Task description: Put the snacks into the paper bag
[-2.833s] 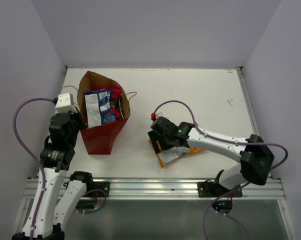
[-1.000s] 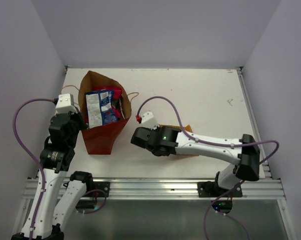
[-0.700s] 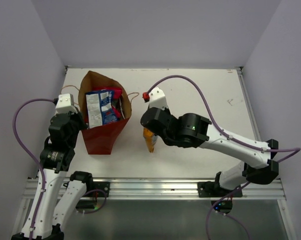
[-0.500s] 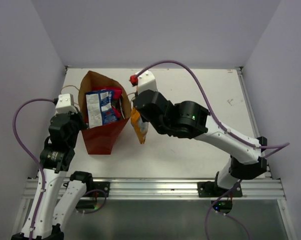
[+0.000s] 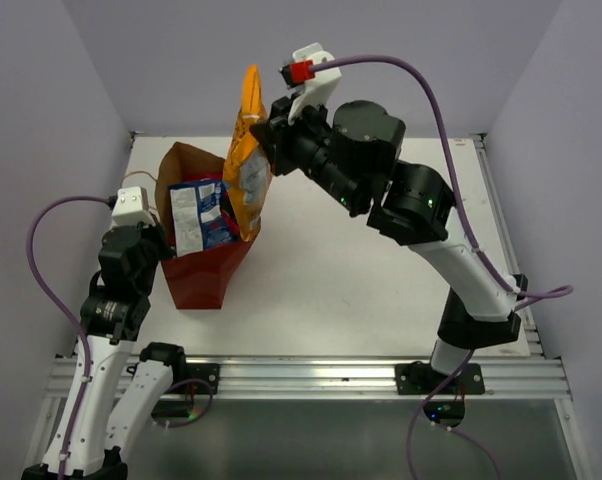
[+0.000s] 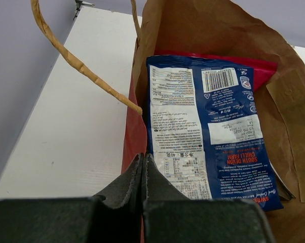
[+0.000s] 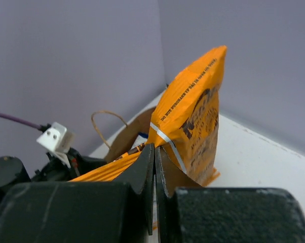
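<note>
The reddish-brown paper bag (image 5: 209,268) stands open at the table's left. Inside it lies a blue-and-white snack packet (image 5: 196,215), (image 6: 208,131), with a pink-red packet (image 6: 264,71) behind it. My left gripper (image 5: 165,250), (image 6: 143,161) is shut on the bag's left rim. My right gripper (image 5: 271,135), (image 7: 155,151) is raised high and shut on the edge of an orange-yellow packet (image 5: 246,150), (image 7: 193,114). That packet hangs upright over the right side of the bag's mouth. The bag (image 7: 135,129) shows below it in the right wrist view.
A twisted string handle (image 6: 76,63) sticks out from the bag's left side, another handle (image 5: 264,188) on its right. Pale walls close in the white table (image 5: 381,250) on three sides. A metal rail (image 5: 301,375) runs along the near edge.
The right arm picked the orange-yellow packet up off the table and swung it up and left to above the bag. The left gripper kept its hold on the rim.
</note>
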Available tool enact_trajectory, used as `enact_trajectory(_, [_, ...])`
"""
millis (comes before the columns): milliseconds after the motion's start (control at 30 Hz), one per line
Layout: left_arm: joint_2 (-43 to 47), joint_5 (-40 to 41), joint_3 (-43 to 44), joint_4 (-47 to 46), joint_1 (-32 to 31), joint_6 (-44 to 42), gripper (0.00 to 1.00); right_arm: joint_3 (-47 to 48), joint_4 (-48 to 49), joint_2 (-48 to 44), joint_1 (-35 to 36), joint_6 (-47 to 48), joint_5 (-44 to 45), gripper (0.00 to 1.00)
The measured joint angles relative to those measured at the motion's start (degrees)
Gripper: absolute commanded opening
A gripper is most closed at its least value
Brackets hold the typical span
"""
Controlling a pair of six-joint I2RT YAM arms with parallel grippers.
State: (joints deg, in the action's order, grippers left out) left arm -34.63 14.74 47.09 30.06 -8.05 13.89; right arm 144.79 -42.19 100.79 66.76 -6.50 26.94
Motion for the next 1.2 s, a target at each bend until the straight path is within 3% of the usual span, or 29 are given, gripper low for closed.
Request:
enact_trajectory(167, [0.0, 0.1, 0.0, 0.0, 0.0, 0.0, 0.00, 2.3, 6.1, 3.4, -5.6, -1.4, -10.8, 0.00])
enact_trajectory(433, [0.0, 0.1, 0.0, 0.0, 0.0, 0.0, 0.00, 3.1, 13.6, 11.2, -7.5, -3.8, -24.8, 0.00])
enact_trajectory(833, [0.0, 0.6, 0.0, 0.0, 0.0, 0.0, 0.00, 2.5, 22.3, 16.3, -9.0, -9.0, -34.8, 0.00])
enact_trajectory(1200, [0.3, 1.1, 0.0, 0.0, 0.0, 0.0, 0.00, -18.8, 26.6, 19.6, -9.8, -12.5, -38.3, 0.00])
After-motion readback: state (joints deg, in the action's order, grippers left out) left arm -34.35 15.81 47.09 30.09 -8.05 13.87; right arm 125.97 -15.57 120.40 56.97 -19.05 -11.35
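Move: The right gripper, already holding the orange snack bag high up, has the paper bag's mouth about 17 cm to its left, some 3 cm ahead and roughly 27 cm below. The blue packet lying inside is about 18 cm left, 2 cm ahead and 33 cm down; the left gripper is some 24 cm left, 5 cm back and 28 cm down. From the left gripper, shut on the bag's rim, the mouth's middle lies about 8 cm ahead and 7 cm right, level with it. Swing the right gripper left over the paper bag's mouth, first nearly level and turning some 30 degrees counter-clockwise, then sink fast, about 20 cm lower by the end, drifting farther left and a little forward while the fingers tip downward. Keep the pinch on the orange snack bag throughout, and let the left gripper stay still, holding the rim. ##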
